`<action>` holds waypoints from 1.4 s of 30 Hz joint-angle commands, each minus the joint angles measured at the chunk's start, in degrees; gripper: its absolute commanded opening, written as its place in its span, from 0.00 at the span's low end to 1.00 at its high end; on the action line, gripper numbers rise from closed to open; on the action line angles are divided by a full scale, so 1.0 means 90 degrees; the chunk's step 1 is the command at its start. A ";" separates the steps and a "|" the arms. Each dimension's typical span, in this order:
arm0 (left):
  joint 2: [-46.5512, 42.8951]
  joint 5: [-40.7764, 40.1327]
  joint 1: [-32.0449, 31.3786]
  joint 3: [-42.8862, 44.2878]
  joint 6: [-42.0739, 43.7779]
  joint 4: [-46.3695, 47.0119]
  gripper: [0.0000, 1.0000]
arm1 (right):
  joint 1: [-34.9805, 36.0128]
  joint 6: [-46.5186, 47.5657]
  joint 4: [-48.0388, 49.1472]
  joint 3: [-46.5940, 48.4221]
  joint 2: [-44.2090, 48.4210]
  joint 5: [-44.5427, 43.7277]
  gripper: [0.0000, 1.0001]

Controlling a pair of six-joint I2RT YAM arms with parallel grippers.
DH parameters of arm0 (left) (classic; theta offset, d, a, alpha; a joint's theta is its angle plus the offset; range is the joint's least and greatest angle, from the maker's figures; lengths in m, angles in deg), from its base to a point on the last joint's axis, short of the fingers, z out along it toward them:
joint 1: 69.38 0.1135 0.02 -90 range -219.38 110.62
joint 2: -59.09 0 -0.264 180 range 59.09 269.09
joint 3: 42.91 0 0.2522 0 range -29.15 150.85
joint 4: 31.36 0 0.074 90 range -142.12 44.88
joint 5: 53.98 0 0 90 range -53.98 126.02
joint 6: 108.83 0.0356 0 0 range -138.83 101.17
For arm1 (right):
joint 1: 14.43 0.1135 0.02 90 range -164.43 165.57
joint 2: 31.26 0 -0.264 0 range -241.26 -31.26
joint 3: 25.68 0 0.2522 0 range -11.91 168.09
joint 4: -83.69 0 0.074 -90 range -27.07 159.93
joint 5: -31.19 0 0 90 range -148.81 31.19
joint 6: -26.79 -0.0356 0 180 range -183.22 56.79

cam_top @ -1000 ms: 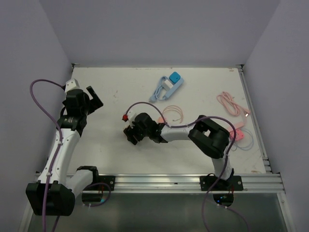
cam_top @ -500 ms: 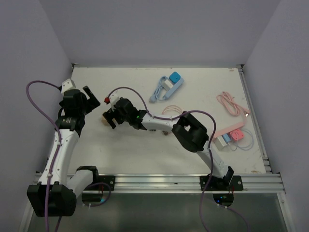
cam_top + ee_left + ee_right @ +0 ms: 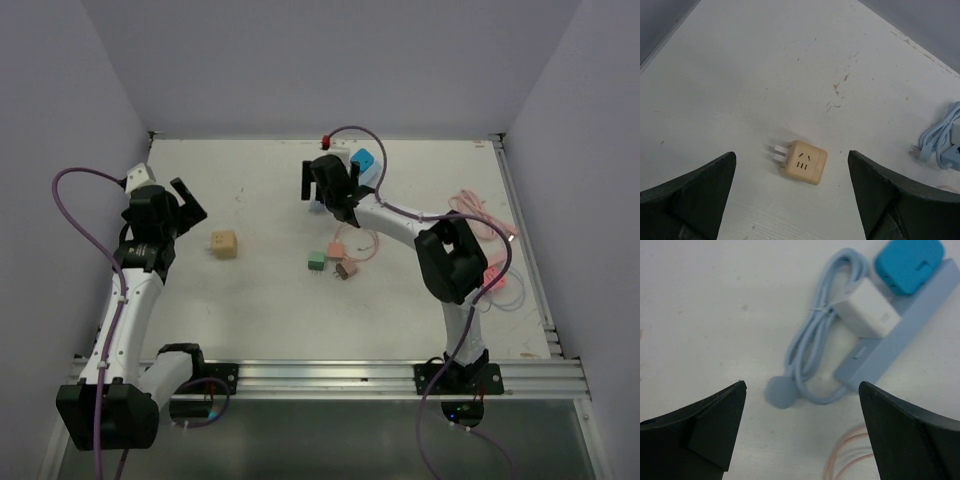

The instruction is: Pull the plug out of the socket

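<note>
A light-blue socket strip point(image 3: 890, 347) lies at the back of the table with a white plug point(image 3: 867, 315) and a blue plug point(image 3: 909, 265) seated in it. Its coiled blue cable point(image 3: 810, 345) ends in a round plug point(image 3: 780, 392). My right gripper point(image 3: 801, 405) hovers open above that cable end, left of the strip point(image 3: 368, 176), holding nothing. A beige cube socket point(image 3: 802, 161) with two white prongs lies on the table. My left gripper point(image 3: 791, 167) hangs open above it, not touching. From above, the cube point(image 3: 224, 244) sits just right of the left gripper point(image 3: 190, 205).
Small green point(image 3: 316, 260) and brown point(image 3: 347, 269) cube adapters lie mid-table by a thin pink cable loop point(image 3: 360, 240). A pink cable point(image 3: 480, 215) and a pink socket strip point(image 3: 495, 275) lie at the right. Walls close in the table on the left, back and right.
The right gripper opened, left the beige cube on the table near the left gripper, and swung to the back over the blue strip. The left arm barely moved.
</note>
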 commanded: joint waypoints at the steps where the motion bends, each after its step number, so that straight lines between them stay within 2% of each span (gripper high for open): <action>1: -0.0078 0.0101 0.0064 -0.0062 0.0071 0.0241 0.97 | -0.0444 -0.1318 -0.1010 0.0177 0.0111 -0.0669 0.99; 8: -0.0029 0.0258 0.0073 -0.0081 0.0061 0.0260 0.97 | -0.1051 -0.1926 -0.1519 0.0724 -0.0563 -0.0552 0.98; 10: 0.0000 0.0316 0.0073 -0.0081 0.0061 0.0260 0.96 | -0.1110 -0.1927 -0.1519 0.0910 -0.0796 -0.0397 0.92; 16: 0.0030 0.0375 0.0073 -0.0081 0.0071 0.0270 0.96 | -0.1188 -0.2063 -0.1578 0.1233 -0.1227 -0.0142 0.83; 19: 0.0039 0.0394 0.0073 -0.0081 0.0081 0.0280 0.96 | -0.1296 -0.2219 -0.1568 0.1106 -0.1296 -0.0015 0.74; 23: 0.0069 0.0463 0.0073 -0.0091 0.0091 0.0290 0.96 | -0.1588 -0.2259 -0.1285 0.0599 -0.1023 0.0209 0.53; 24: 0.0078 0.0482 0.0073 -0.0091 0.0091 0.0299 0.96 | -0.1734 -0.2210 -0.1159 0.0405 -0.0858 0.0287 0.42; 26: 0.0088 0.0541 0.0073 -0.0091 0.0110 0.0319 0.96 | -0.1881 -0.2054 -0.1070 0.0228 -0.0711 0.0366 0.33; 27: 0.0108 0.0560 0.0073 -0.0091 0.0120 0.0319 0.96 | -0.1949 -0.1976 -0.0993 0.0072 -0.0555 0.0434 0.22; 30: 0.0117 0.0619 0.0073 -0.0101 0.0140 0.0338 0.96 | -0.2223 -0.1576 -0.0943 -0.0172 -0.0349 0.0513 0.08; 31: 0.0127 0.0667 0.0073 -0.0101 0.0149 0.0338 0.96 | -0.2359 -0.1343 -0.0953 -0.0232 -0.0213 0.0571 0.01; 36: 0.0186 0.0824 0.0073 -0.0111 0.0188 0.0397 0.96 | -0.2847 -0.0726 -0.0933 -0.0846 0.0236 0.0893 0.00; 42: 0.0225 0.1029 0.0083 -0.0140 0.0227 0.0446 0.96 | -0.3024 0.0064 -0.0904 -0.1753 0.0891 0.1001 0.00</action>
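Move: The near part of the blue-grey socket strip is what the open right hand is heading for. The strip's middle lies about 8 cm ahead of that hand, 12 cm to its right and 10 cm below. The white plug sits about 10 cm ahead and 9 cm right, the blue plug 13 cm ahead and 13 cm right, and the bundled cable 7 cm ahead and 4 cm right. From the left hand the strip is roughly 22 cm ahead, 43 cm right and 18 cm below. Rightward and down, the right hand swings about 10 cm across and 10 cm lower, reaching slightly forward while it turns some 20 degrees clockwise and tips down. Its fingers close on the strip's cable end, then drag it level some 15 cm farther right, easing back about 4 cm. The open left hand drifts 2 cm right and sinks slightly. ##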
